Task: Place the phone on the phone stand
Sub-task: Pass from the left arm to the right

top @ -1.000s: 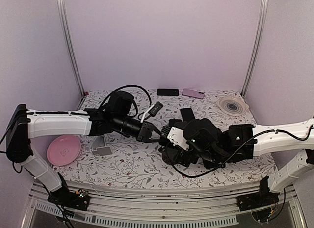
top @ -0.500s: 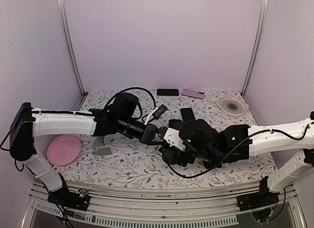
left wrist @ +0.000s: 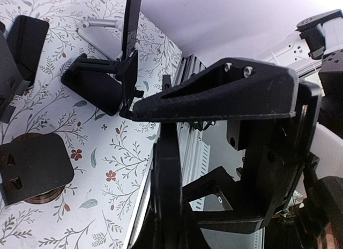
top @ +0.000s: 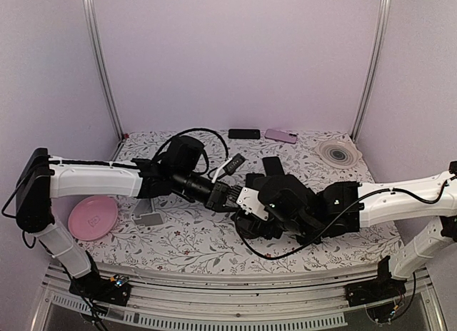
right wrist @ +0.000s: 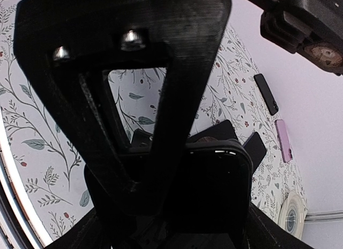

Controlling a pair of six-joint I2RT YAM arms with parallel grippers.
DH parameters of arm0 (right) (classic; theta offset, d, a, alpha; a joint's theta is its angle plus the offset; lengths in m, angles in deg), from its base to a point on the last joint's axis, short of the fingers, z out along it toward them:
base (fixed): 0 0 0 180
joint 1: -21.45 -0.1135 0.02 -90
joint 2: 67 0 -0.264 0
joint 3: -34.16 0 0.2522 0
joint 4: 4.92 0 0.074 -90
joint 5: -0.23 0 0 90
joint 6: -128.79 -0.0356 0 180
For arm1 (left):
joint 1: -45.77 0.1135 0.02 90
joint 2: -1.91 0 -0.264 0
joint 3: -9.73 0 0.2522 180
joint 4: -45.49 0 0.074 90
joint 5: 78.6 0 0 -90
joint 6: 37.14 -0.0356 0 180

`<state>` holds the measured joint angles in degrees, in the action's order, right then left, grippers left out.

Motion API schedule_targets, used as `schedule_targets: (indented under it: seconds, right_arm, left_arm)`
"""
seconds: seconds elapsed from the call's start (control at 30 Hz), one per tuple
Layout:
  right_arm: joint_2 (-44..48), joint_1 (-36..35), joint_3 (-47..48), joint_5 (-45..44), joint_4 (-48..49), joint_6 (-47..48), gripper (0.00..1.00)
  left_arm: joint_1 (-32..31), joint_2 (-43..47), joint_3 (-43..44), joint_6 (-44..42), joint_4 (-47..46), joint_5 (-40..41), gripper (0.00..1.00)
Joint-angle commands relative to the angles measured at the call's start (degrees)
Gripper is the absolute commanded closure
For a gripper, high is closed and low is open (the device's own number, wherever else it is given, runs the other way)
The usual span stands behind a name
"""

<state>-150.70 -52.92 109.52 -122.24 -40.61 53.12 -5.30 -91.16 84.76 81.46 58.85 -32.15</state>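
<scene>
Edge-on between the fingers of my left gripper (left wrist: 170, 217) stands the phone (left wrist: 167, 168), a thin black slab, and that gripper is shut on it. Above the table's middle my left gripper (top: 230, 195) meets my right gripper (top: 244, 204). In the right wrist view the phone (right wrist: 220, 190) fills the gap of my right gripper (right wrist: 177, 211), whose jaws straddle it; whether they press on it is unclear. A black phone stand (left wrist: 99, 82) lies beyond, and a grey one (top: 148, 216) sits at the left.
A pink plate (top: 93, 217) lies front left. At the back wall lie a black phone (top: 244, 133) and a pink phone (top: 280, 135), with a round striped dish (top: 339, 153) to their right. More black stands (top: 271, 165) crowd behind the grippers.
My left arm has reached further right with the phone and my right gripper has barely moved. The right jaws have narrowed around the phone.
</scene>
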Motion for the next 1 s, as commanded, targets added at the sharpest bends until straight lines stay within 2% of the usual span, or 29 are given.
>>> schedule_targets:
  seconds: [0.0,0.3,0.43,0.5,0.73,0.97]
  right_arm:
    - [-0.9,-0.3,1.8,-0.4,0.9,-0.8,0.27]
    - [-0.7,-0.3,1.5,-0.5,0.7,-1.0,0.57]
    - [-0.6,-0.3,1.2,-0.9,0.9,-1.2,0.67]
    - [-0.5,-0.3,1.2,-1.1,1.0,-1.4,0.72]
    - [-0.1,0.1,0.1,-2.1,2.7,-1.8,0.80]
    - [0.7,2.1,-1.5,-1.7,4.4,-3.3,0.85]
  left_arm:
    - [-0.8,-0.4,2.7,-0.1,-3.2,-2.5,1.00]
    - [-0.8,-0.7,2.8,0.4,-3.9,-2.6,1.00]
    - [-0.7,-0.9,2.9,0.6,-4.1,-2.1,1.00]
    - [-0.6,-1.0,3.0,0.9,-4.3,-1.7,0.97]
    - [0.4,-1.8,3.7,1.7,-5.3,-0.6,0.77]
    - [1.8,-2.3,4.3,2.1,-6.4,1.6,0.44]
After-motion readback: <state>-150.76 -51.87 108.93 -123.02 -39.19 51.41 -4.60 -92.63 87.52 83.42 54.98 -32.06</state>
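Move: The phone is at the meeting of both hands: its middle lies about 4 cm to the right of the left hand's point, 1 cm back and 2 cm below, and within about 1 cm of the right hand's point. From the right hand, the round holder is some 2 cm ahead, 3 cm left and 16 cm below; the black stand 1 cm ahead, 15 cm right and 14 cm below; the folded stand 13 cm ahead, 4 cm right and 15 cm below. The right hand keeps its fingers closed across the phone's long edges and holds nearly still, only easing about 1 cm forward at the end, while the left hand waits with its pinch on the phone's left end. Then the left fingers spread to about half open on either side of the phone, letting go of its faces, as that hand rises about 2 cm and drifts some 1.5 cm forward and 1 cm right. ##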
